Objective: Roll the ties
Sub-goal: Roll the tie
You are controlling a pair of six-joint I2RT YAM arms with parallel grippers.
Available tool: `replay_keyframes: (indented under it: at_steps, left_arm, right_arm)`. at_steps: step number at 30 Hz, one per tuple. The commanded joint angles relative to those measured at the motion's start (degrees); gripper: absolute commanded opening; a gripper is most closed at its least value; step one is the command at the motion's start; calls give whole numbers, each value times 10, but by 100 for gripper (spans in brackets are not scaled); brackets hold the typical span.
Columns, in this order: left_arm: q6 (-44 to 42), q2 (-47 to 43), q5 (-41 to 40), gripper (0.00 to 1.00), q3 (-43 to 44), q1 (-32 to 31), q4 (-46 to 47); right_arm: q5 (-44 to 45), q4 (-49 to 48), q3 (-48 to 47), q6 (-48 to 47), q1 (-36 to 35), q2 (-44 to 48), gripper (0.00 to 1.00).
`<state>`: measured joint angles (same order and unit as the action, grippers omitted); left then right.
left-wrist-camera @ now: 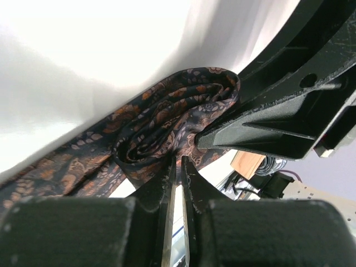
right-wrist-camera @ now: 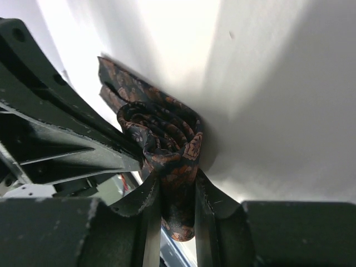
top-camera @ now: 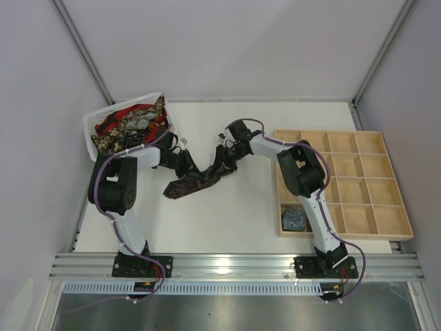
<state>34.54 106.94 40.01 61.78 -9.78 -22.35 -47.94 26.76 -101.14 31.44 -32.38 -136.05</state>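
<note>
A dark brown tie with an orange pattern lies slanted across the middle of the table. Its upper end is bunched into a loose coil between the two grippers. My right gripper is shut on a fold of that coil, and fabric hangs down between its fingers. My left gripper has its jaws almost together, with the tips pinching the coil's lower edge. From above, the left gripper and the right gripper face each other closely over the tie. The tie's pointed tail trails toward the near left.
A white basket at the back left holds several loose ties in red, gold-black and grey. On the right stands a wooden compartment tray, with a grey-blue rolled tie in its near-left cell.
</note>
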Motion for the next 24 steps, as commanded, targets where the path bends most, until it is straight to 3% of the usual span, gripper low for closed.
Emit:
replay_keyframes:
  at_steps: [1,14,24]
  left_arm:
    - [7,-9,-7,14,-6,-14,24]
    - [40,24,-6,13,31,-82,42]
    - [34,38,-14,13,26,-89,42]
  right_arm:
    - [71,132,-21,-69,1,42,0]
    - [259,255,-49,-119,-8,95,0]
    - [369,334,-149,-140,-61,73,0]
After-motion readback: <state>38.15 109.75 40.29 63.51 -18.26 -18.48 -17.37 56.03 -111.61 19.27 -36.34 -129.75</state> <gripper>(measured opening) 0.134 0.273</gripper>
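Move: The tie roll is already pinched in the right fingers, and lies about 3 cm to the right of the left fingertips, 1 cm ahead and a touch lower. The tie's free end lies some 18 cm left and 7 cm back of the right hand, on the table 2 cm below. The basket stands about 23 cm left and 16 cm ahead of the left hand, while the wooden tray's middle is roughly 39 cm right and 4 cm back of the right hand. The tie roll, still in the right fingers' grip, is taken some 6 cm to the right towards the wooden tray, the right hand swinging about 30 degrees from slanting leftwards to point more steeply down and rising a couple of centimetres, mostly late. The left hand goes right with it by nearly as much, its almost shut fingertips staying against the roll, and both ease to a stop. ##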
